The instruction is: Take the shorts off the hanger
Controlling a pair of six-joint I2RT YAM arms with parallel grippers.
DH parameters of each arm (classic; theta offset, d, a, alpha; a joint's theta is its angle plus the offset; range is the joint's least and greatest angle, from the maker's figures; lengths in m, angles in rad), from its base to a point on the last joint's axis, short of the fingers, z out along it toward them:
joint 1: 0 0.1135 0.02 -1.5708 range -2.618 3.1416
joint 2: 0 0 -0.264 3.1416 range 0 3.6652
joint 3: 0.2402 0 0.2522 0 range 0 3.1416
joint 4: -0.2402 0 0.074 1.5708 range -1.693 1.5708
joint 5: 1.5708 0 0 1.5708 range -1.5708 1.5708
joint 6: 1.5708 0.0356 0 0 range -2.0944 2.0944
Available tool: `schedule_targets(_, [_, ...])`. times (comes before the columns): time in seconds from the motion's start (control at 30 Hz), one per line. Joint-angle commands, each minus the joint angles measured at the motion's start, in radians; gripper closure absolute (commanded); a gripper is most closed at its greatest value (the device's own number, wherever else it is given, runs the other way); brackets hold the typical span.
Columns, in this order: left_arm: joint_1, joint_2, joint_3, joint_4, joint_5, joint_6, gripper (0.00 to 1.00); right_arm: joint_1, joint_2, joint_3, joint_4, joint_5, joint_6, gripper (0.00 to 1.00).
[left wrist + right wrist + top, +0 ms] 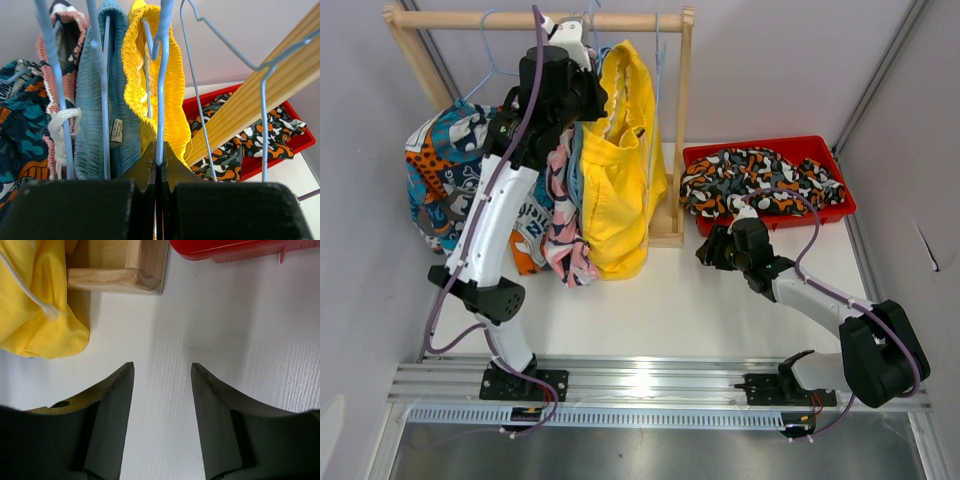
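Several shorts hang on light blue wire hangers from a wooden rack rail (pixel 540 18): yellow shorts (pixel 620 170) (pixel 175 85), light blue shorts (pixel 95 100), pink shorts (pixel 55 60) and teal-orange patchwork shorts (pixel 445 170). My left gripper (pixel 575 45) (pixel 160 152) is up under the rail, shut on a hanger wire (pixel 161 90) that runs up along the yellow waistband. Black-orange-white shorts (pixel 760 178) lie in the red bin (pixel 840 205). My right gripper (pixel 712 250) (pixel 162 372) hovers open over the bare table, holding nothing.
The rack's right post (pixel 682 120) and wooden foot (pixel 115 279) stand between the yellow shorts and the red bin. An empty hanger (pixel 260 75) hangs near the post. White table (pixel 670 300) lies in front; walls close in on both sides.
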Motion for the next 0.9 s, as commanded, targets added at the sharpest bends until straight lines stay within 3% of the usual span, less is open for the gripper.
schedule_targets(0.0, [0.009,-0.091,0.072,0.032,0.009,0.036,1.0,-0.004,-0.036,0.035,0.007,0.007,-0.014,0.45])
schedule_targets(0.2, [0.009,-0.203,0.022,-0.057,0.076,0.067,1.0,-0.004,-0.073,0.078,-0.027,0.007,-0.029,0.44])
schedule_targets(0.53, [0.009,-0.631,-0.592,-0.025,0.13,0.06,1.0,0.015,-0.185,0.191,-0.045,-0.043,-0.077,0.44])
schedule_targets(0.63, [0.006,-0.769,-0.704,0.007,0.176,0.043,1.0,0.042,-0.228,0.208,-0.03,-0.066,-0.078,0.43])
schedule_targets(0.67, [0.003,-0.838,-0.815,0.03,0.179,0.043,1.0,0.059,-0.251,0.219,-0.024,-0.075,-0.08,0.43])
schedule_targets(0.87, [0.001,-1.058,-1.032,0.106,0.164,0.053,1.0,0.136,-0.325,0.245,0.019,-0.077,-0.103,0.42])
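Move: The left hand already pinches the blue hanger carrying the yellow shorts, whose middle hangs roughly 22 cm below and 3 cm ahead, 3 cm right. It is bound for the clear space before the rack, some 23 cm back and 9 cm left, slightly lower. The blue shorts hang 6 cm left, 3 cm ahead and 22 cm below; an empty hanger is 9 cm right, 3 cm ahead, about level. From the right hand the yellow shorts are about 14 cm ahead, 20 cm left, 14 cm up; the red bin is 20 cm ahead, 14 cm right, 9 cm below. Rising a couple of centimetres, then pulling back fast, the left hand draws the pinched hanger and yellow shorts about 23 cm away from the rail, also to its left, sinking over the last part. Meanwhile the right hand rises some 18 cm beside the shorts with its fingers still part open, tipping them up about 25 degrees and edging left at the end. ##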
